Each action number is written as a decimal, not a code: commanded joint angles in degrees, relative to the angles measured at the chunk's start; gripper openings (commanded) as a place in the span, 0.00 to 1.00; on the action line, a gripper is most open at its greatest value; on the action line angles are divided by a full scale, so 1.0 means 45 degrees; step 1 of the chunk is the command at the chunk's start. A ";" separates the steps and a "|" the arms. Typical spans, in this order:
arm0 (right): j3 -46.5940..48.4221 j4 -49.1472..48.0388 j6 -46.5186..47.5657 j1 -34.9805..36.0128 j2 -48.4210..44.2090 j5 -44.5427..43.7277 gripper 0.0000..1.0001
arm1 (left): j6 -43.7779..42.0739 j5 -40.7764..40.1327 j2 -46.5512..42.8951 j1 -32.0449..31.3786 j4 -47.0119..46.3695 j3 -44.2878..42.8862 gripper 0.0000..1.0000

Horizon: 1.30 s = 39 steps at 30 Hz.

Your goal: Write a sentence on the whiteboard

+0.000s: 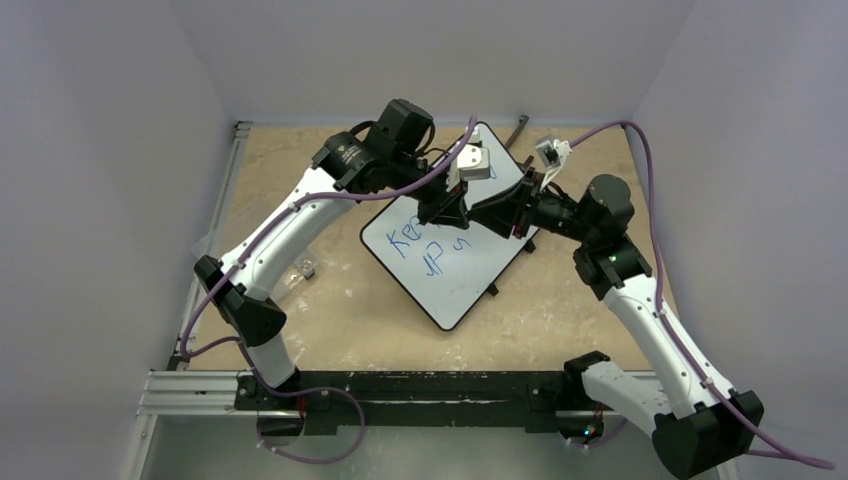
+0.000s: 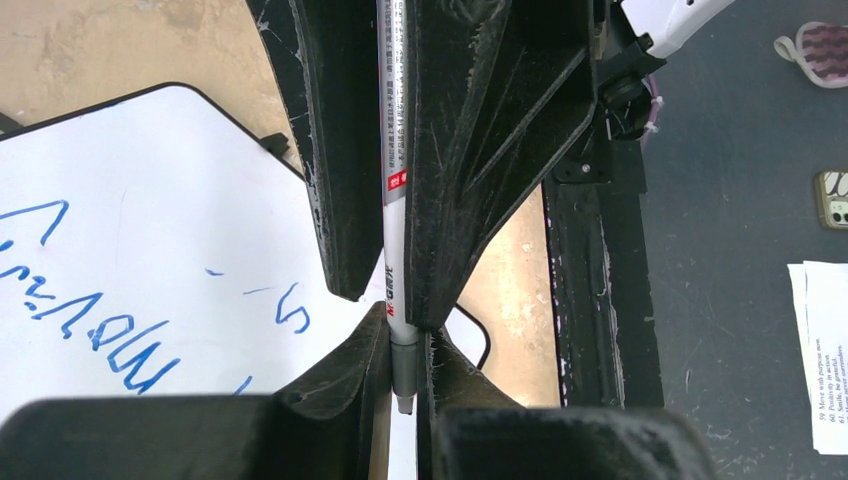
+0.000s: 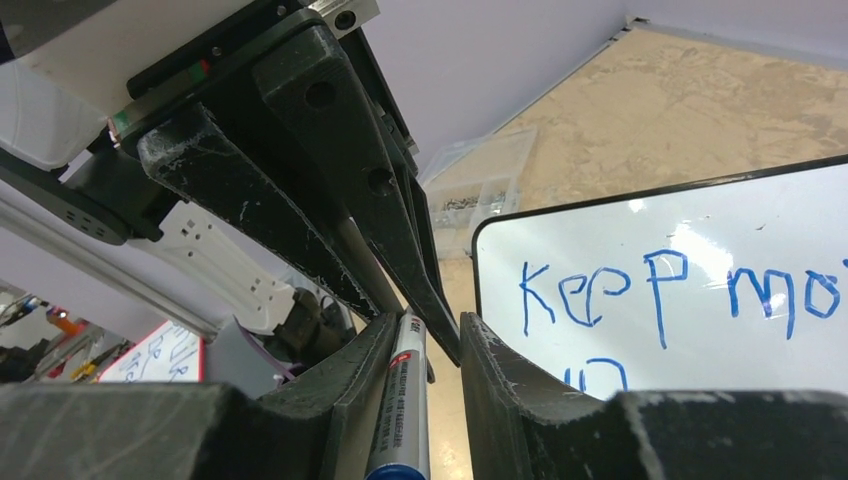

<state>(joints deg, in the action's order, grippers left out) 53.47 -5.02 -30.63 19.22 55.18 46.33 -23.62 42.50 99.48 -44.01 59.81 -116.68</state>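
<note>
The whiteboard (image 1: pixel 470 275) (image 2: pixel 150 190) (image 3: pixel 700 230) lies turned at an angle in the middle of the table. The blue sentence (image 1: pixel 420 240) (image 2: pixel 100 320) (image 3: pixel 620 290) starts "Keep mo", with a short second line beneath. Both grippers meet over the board's middle. My left gripper (image 1: pixel 450 212) (image 2: pixel 403 332) is shut on the grey end of a white marker (image 2: pixel 395 150) (image 3: pixel 405 400). My right gripper (image 1: pixel 492 215) (image 3: pixel 430 325) (image 2: pixel 392 300) is open around the barrel. The marker leans on one finger, with a gap to the other.
A clear plastic box (image 3: pixel 480 180) of small parts sits beyond the board's corner. A small grey piece (image 1: pixel 308 268) lies left of the board. A black tool (image 1: pixel 517 130) lies at the back. Papers (image 2: pixel 828 350) lie off the table.
</note>
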 commanded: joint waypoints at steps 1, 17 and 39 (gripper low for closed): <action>-0.0002 -0.0940 -0.0501 0.0023 0.0258 0.0254 0.28 | -0.0391 0.0108 0.0016 -0.0101 0.0061 -0.0515 0.00; -0.0632 -0.1230 -0.0449 0.0025 0.0030 0.0468 0.00 | -0.0110 -0.1313 -0.0801 -0.0142 -0.0936 0.0551 0.48; -0.5002 -0.3962 0.0099 0.0011 -0.0840 -0.6750 0.00 | 0.8348 -0.1142 -0.3186 0.5692 -0.6512 0.7173 0.72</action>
<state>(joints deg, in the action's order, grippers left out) 30.92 -17.23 -31.35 19.20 51.18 18.50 5.04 32.05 82.72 -21.74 38.37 -86.43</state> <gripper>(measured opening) 0.097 0.724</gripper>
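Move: The pen already runs between the right hand's half-open fingers, its middle some 3 cm to the right of that hand and 1 cm back. The left hand pinches it near the writing tip, its middle about 5 cm to that hand's right and 2 cm back. From the right hand the whiteboard's middle lies roughly 19 cm ahead, level sideways and 29 cm below; the written "s" is about 15 cm ahead, 1 cm right, and "Keep" about 20 cm ahead, 10 cm left, both at board height. The right fingers close on the pen's barrel while the left hand still grips its tip end; only then do the left fingers open wide and let go. The left hand pulls away left and forward, some 15 cm, swinging counter-clockwise towards the board's upper-left edge, and the right hand carries the pen down about 11 cm, forward and rightward towards the whiteboard, turning clockwise nearly 30 degrees. ##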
